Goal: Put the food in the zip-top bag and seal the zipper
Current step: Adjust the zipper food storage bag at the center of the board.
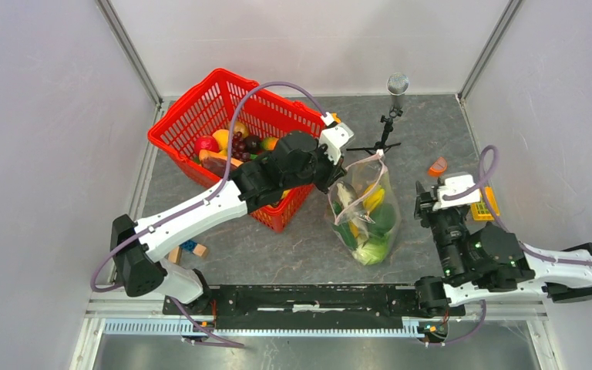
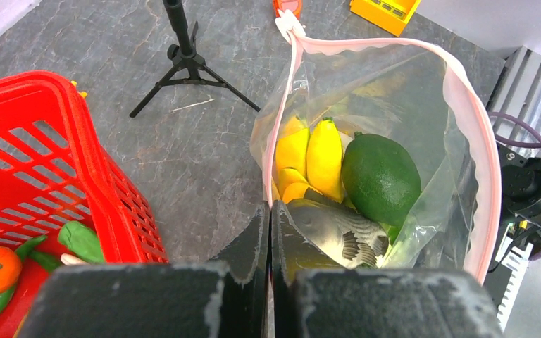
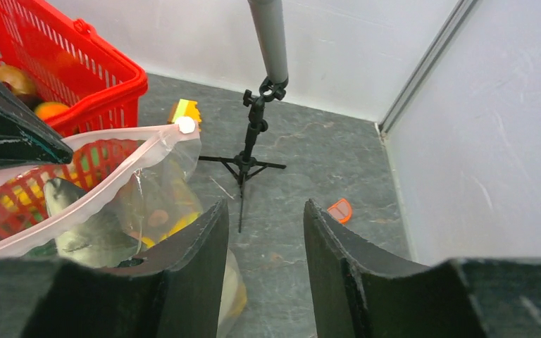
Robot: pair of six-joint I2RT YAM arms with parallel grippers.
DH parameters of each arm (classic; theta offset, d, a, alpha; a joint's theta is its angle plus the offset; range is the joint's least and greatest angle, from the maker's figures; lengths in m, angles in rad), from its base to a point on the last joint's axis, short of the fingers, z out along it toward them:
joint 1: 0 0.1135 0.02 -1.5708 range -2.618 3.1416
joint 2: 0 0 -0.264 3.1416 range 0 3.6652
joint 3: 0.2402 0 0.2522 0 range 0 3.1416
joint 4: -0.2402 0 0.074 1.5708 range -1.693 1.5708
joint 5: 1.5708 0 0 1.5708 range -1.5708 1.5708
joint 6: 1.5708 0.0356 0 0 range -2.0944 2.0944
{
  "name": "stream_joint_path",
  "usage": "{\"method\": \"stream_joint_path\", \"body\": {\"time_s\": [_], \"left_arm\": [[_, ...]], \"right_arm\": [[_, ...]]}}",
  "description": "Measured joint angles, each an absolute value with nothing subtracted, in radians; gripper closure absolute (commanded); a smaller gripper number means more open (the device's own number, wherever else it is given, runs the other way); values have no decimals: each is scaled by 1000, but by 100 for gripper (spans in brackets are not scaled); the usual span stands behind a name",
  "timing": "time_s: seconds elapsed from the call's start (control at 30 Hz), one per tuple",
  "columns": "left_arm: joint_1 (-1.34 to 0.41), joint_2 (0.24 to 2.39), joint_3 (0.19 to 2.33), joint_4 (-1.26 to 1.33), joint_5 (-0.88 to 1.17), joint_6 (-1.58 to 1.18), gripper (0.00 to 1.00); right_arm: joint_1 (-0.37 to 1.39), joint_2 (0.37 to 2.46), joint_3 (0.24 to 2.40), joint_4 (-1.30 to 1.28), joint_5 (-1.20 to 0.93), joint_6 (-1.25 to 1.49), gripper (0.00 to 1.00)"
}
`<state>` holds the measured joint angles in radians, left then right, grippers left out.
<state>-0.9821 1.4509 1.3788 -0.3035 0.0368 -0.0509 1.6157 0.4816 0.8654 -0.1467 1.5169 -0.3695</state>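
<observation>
The clear zip-top bag (image 1: 366,212) lies on the table between the arms, its mouth open. Its pale pink zipper (image 2: 465,120) loops round the opening. Inside are yellow bananas (image 2: 310,158), a green fruit (image 2: 380,176) and a grey toy fish (image 2: 341,232). My left gripper (image 2: 270,208) is shut on the near side of the zipper edge; in the top view it (image 1: 330,179) is at the bag's far-left corner. My right gripper (image 3: 264,204) is open and empty, just right of the bag (image 3: 148,204); in the top view it (image 1: 425,202) is apart from the bag.
A red mesh basket (image 1: 223,108) with more food stands back left, its front side under my left arm. A small black tripod (image 1: 389,123) stands behind the bag. An orange piece (image 1: 436,166) and a yellow block (image 1: 484,206) lie at right. Small blocks (image 1: 189,248) lie front left.
</observation>
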Motion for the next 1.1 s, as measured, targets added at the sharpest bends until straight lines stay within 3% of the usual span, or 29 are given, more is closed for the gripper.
{"method": "stream_joint_path", "body": {"time_s": [0.23,0.43,0.7,0.77,0.83,0.97,1.1], "left_arm": [[-981,1461,1379,-286,37,-52,98],[-981,1462,1379,-281,36,-52,98],[-978,1462,1379,-281,36,-52,98],[-976,1462,1379,-281,37,-52,98],[-972,1462,1379,-282,50,-51,98],[-965,1470,1395,-290,104,-38,98],[-963,1517,1451,-289,163,-25,98]], "right_arm": [[1616,567,867,-134,1533,-399,48],[1577,618,872,134,1549,-606,43],[937,867,1124,-209,1190,-313,35],[818,849,1096,-232,1057,-252,30],[788,745,1004,-217,967,-243,22],[785,590,978,-245,906,-246,21],[780,603,1013,-263,863,-227,21]]}}
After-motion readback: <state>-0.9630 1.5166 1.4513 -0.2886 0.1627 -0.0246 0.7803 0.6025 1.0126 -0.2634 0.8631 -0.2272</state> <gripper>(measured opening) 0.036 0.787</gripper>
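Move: Off to the right of the bag, the open, empty right hand has the white zipper end of its mouth about 12 cm to the left, 9 cm ahead and 6 cm lower. From that same hand, the food-filled body of the bag is about 13 cm left, 6 cm back and 20 cm lower; the microphone stand is roughly 23 cm ahead and 9 cm left. The left hand grips the rim, with the zipper end some 10 cm to its right and 4 cm ahead. Swinging clear on the bag's right side, the right hand edges left 1–2 cm, then sweeps about 9 cm forward, drifting right and rising, before easing back some 3 cm; it turns clockwise up to 20 degrees, then partly back, while its fingers spread wider. The left hand keeps pinching the rim nearly still, and finally carries it about 2 cm right. ##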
